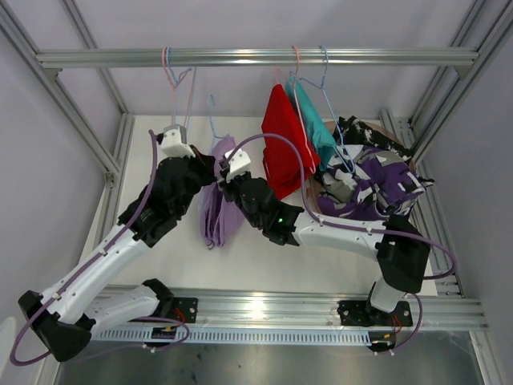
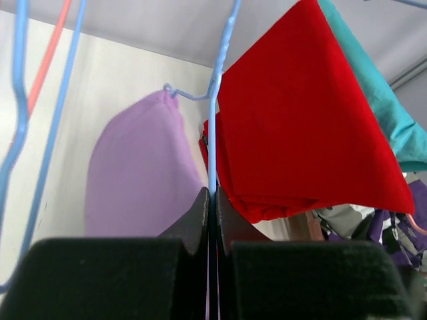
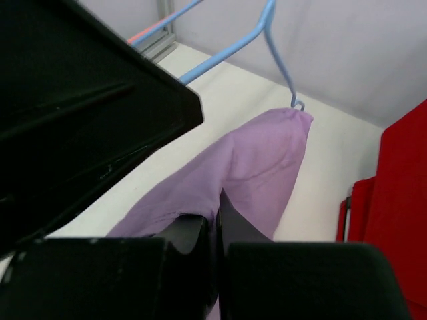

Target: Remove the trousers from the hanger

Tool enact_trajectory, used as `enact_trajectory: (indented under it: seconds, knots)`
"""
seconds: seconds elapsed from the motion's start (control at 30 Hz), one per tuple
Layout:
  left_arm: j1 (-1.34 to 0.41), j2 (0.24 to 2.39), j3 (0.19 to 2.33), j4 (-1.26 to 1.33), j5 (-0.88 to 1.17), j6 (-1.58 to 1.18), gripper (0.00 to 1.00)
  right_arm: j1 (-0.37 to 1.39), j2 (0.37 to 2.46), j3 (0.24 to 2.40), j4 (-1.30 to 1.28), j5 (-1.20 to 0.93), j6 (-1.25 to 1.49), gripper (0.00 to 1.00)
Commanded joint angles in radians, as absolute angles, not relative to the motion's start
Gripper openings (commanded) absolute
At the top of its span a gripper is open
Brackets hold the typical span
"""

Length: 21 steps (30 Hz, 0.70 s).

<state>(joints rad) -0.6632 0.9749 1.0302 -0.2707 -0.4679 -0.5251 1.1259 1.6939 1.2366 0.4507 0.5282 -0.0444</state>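
Observation:
The lilac trousers [image 1: 220, 210] hang folded from a blue wire hanger [image 1: 211, 120] whose hook shows below the rail. My left gripper [image 2: 213, 195] is shut on that hanger's wire [image 2: 213, 133], and in the top view this gripper [image 1: 208, 168] sits just left of the cloth. My right gripper [image 3: 217, 215] is shut on a fold of the lilac trousers [image 3: 257, 160], close beside the left one [image 1: 225, 175]. Red trousers [image 1: 282, 148] and teal trousers [image 1: 317, 128] hang on the rail to the right. Purple-and-white patterned trousers [image 1: 385, 186] and black speckled ones [image 1: 362, 128] lie heaped at the right.
The metal rail [image 1: 256, 57] spans the frame's top, with empty pink and blue hangers [image 1: 178, 84] at its left. A cardboard box [image 1: 317, 199] holds the heap of clothes. The left arm's black body [image 3: 80, 100] fills the right wrist view's left side.

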Motion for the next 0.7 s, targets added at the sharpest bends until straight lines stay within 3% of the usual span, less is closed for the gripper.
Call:
enact_trajectory:
  seconds: [0.0, 0.3, 0.67]
  knots:
    - [-0.646, 0.983, 1.045, -0.249, -0.477, -0.535, 0.0, 1.123, 1.566, 1.35, 0.462, 0.58, -0.103, 0.0]
    - [-0.627, 1.023, 1.054, -0.267, -0.445, -0.56, 0.0, 1.118, 1.428, 1.474, 0.279, 0.629, -0.236, 0.0]
    - [-0.635, 1.054, 1.055, -0.273, -0.439, -0.557, 0.0, 1.104, 1.45, 1.73, 0.077, 0.637, -0.296, 0.0]
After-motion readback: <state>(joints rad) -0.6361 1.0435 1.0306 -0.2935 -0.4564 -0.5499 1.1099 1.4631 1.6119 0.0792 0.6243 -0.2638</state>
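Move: The purple trousers hang from the right fingers, their middle about 10 cm below and 2 cm ahead of them. The blue hanger, pinched by the left hand, is about 4 cm ahead of the right hand and 2 cm to its left. The red trousers hang some 10 cm ahead and 19 cm to its right, the teal ones about 15 ahead and 27 right. From the left hand, the purple trousers' middle lies about 2 cm back, 2 cm right and 10 cm below. The purple trousers, still pinched in the closed right fingers, are pulled up fast by some 20 cm and about 9 cm to the right, away from the blue hanger, the right fingertips tipping upward a little and swinging slightly clockwise. The left hand keeps its shut grip on the hanger and sinks some 3 cm with a small push forward. ##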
